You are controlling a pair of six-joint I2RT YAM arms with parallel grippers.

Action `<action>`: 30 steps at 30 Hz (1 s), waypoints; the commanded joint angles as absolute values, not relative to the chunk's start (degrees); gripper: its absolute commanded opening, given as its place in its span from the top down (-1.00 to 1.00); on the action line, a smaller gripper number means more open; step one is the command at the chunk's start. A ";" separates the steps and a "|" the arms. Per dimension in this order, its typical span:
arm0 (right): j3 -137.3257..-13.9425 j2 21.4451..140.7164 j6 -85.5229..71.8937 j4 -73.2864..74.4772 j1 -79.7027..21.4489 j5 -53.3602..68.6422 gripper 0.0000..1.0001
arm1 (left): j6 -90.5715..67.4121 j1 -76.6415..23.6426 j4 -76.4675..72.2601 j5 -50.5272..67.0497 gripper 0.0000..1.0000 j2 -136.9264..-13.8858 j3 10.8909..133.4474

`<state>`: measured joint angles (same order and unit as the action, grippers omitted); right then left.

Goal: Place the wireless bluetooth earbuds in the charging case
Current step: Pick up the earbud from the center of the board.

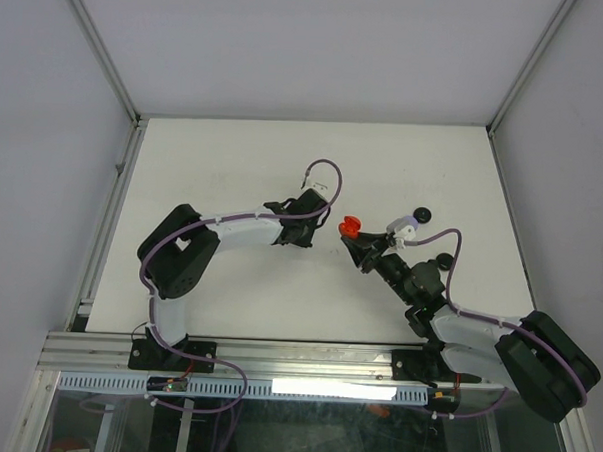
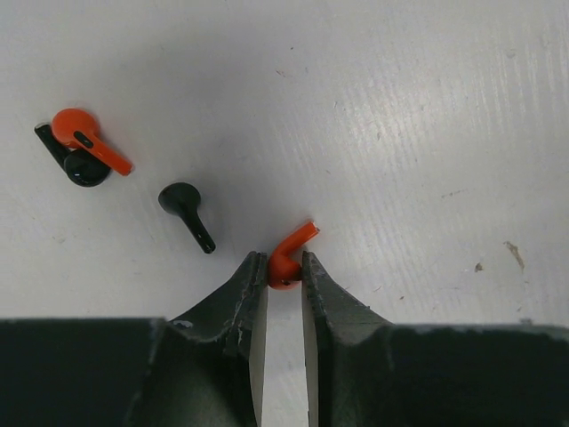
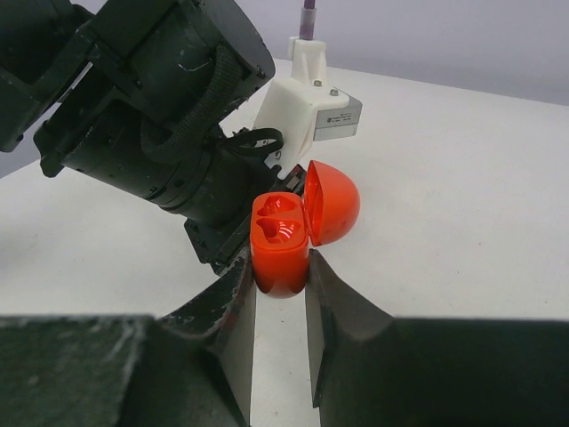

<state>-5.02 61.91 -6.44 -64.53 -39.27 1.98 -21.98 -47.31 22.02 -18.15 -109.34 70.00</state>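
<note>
In the left wrist view my left gripper is shut on the head of a red earbud, whose stem sticks out just above the white table. A second red earbud lies across a black earbud at the far left, and another black earbud lies alone between them and my fingers. My right gripper is shut on the red charging case. The case stands upright with its lid swung open and both sockets empty. From above, the case hangs just right of the left gripper.
Two round black cases lie on the white table near the right arm. White walls close in the table on three sides. The left arm's wrist looms right behind the red case.
</note>
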 commanded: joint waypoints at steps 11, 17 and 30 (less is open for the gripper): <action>-8.09 59.47 -3.90 -63.91 -39.56 6.80 1.00 | -5.64 -47.73 20.29 -21.43 0.94 -94.22 65.05; -10.38 58.70 -3.78 -60.55 -39.59 10.85 1.00 | 5.56 -47.72 18.19 -18.19 0.97 -85.14 63.17; -14.13 56.50 -3.78 -54.86 -39.60 16.52 1.00 | 31.19 -50.67 12.94 -6.15 0.90 -67.85 57.19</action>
<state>-10.87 57.47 -4.47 -54.98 -39.27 13.32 19.70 -48.90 17.30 -11.46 -71.64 59.02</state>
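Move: Between the left fingertips, the red earbud is already pinched at the table top. The open red case it is bound for, held up in the right fingers, lies about 8 cm to the right, 5 cm nearer the base and some 15 cm above. A single black earbud lies about 4 cm left and 3 cm ahead, the red-and-black pair roughly 7 cm left and 6 cm ahead. From the right hand the red earbud is about 6 cm ahead, 8 cm left and 15 cm below. Lifting almost straight up by some 19 cm, the left hand keeps its pinch on the red earbud, drifting a little left and back as its fingers tip up about 30 degrees and swing clockwise towards the raised case. The right hand, still gripping the case, eases about 3 cm left and 3 cm up and turns slightly counter-clockwise. ##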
